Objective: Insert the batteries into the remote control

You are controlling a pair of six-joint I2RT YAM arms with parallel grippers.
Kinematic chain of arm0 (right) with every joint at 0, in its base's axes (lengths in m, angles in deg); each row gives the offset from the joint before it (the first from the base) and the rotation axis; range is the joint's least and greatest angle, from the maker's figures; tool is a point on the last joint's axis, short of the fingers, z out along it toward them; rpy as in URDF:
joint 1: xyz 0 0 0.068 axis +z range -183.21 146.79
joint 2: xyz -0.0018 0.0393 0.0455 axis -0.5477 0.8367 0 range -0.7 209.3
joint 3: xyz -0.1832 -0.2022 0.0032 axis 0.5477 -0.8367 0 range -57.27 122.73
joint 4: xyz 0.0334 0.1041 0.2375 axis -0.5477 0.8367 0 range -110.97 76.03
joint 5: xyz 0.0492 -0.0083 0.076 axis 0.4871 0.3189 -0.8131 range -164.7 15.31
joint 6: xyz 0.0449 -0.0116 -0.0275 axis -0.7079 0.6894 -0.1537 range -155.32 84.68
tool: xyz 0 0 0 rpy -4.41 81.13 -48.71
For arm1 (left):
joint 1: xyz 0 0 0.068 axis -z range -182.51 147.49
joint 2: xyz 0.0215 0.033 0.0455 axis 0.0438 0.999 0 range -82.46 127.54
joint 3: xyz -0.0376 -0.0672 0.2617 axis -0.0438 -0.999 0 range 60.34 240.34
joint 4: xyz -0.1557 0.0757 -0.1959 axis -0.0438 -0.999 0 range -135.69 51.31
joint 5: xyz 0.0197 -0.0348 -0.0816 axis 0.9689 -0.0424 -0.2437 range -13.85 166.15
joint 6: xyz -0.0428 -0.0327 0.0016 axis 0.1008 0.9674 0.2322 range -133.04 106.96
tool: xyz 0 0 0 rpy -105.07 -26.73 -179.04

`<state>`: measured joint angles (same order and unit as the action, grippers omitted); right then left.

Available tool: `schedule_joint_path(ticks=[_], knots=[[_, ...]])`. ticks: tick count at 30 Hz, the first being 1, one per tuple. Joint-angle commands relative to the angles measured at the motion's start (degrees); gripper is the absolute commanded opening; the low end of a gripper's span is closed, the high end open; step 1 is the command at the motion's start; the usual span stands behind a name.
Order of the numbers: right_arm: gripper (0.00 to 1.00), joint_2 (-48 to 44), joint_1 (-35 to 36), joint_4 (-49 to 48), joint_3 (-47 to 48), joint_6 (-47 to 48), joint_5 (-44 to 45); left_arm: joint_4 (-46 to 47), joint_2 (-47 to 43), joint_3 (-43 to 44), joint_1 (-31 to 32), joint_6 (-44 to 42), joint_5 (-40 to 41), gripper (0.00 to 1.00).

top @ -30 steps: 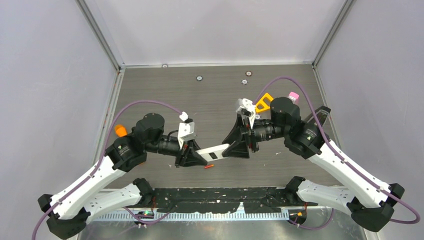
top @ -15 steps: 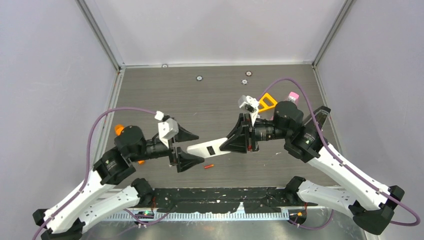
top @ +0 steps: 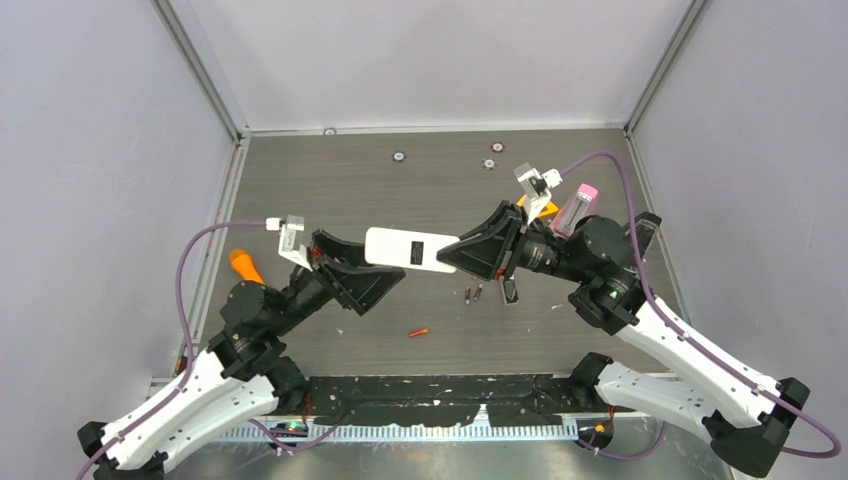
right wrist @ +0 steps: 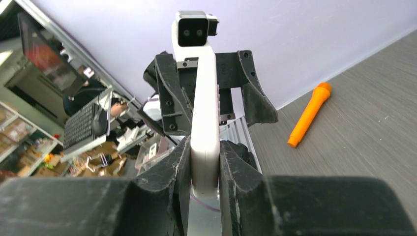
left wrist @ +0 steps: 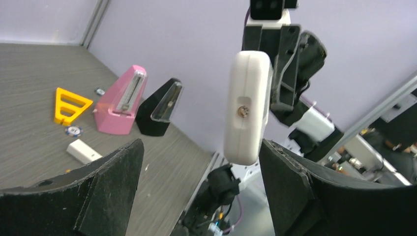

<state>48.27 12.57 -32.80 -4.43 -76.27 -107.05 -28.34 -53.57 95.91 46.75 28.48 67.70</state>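
Note:
The white remote control (top: pixel 405 248) hangs in the air over the middle of the table, with my right gripper (top: pixel 462 253) shut on its right end. The right wrist view shows the remote control (right wrist: pixel 204 113) edge-on, pinched between both pads (right wrist: pixel 179 162). My left gripper (top: pixel 372 272) stands open at the remote's left end. The remote control (left wrist: pixel 246 108) hangs between the wide jaws there, close to the right finger (left wrist: pixel 295 187), ungripped. Two dark batteries (top: pixel 473 294) lie on the table below, and an orange-red one (top: pixel 418 332) lies nearer the front.
A big orange cone-ended stick (top: pixel 242 263) lies at the left. A yellow triangle (left wrist: pixel 71 104), a pink holder (left wrist: pixel 120 101), a black holder (left wrist: pixel 160 108) and a small white block (left wrist: pixel 83 151) sit at the back right. Small round discs (top: pixel 398 156) lie near the back edge.
My left gripper opened, let go of the remote and moved up and toward the back. My right gripper shut on the remote's other end and carried it up and toward the back.

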Motion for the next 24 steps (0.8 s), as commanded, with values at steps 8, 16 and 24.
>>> schedule_joint_path(ticks=[8,16,24], knots=[[0.10,1.6,5.7,-14.7,-7.7,-12.3,18.7,19.3,3.1,-2.8,0.1,9.7,8.1,0.85],[0.10,2.1,9.9,-17.0,-10.9,-14.6,26.7,20.5,1.6,-6.7,0.1,13.1,14.7,0.64],[0.10,3.7,11.4,-23.5,-14.1,-17.4,30.9,16.6,2.1,-5.0,0.1,13.7,13.4,0.53]])
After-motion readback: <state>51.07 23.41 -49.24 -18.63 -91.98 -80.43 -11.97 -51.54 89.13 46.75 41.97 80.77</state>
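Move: The remote control, still pinched by its right end in the right hand, has its middle about 4 cm right, 1 cm ahead and 4 cm above the open left fingers. From the right hand that middle is roughly 5 cm left, 1 cm ahead and 1 cm up; the left fingers are about 9 cm left, level in reach and 3 cm lower. On the table some 36 cm below the left hand, an orange battery lies about 4 cm right and 3 cm back, the two dark batteries 16 cm right and 6 cm ahead. The remote control is brought down into the left gripper: the right hand, keeping its pinch, sinks about 5 cm while going some 3 cm forward and 3 cm left, turning around 20 degrees. The left hand goes forward about 3 cm, first rising, then easing partly back down, tilts its fingertips up and closes partway around the remote's free end. ##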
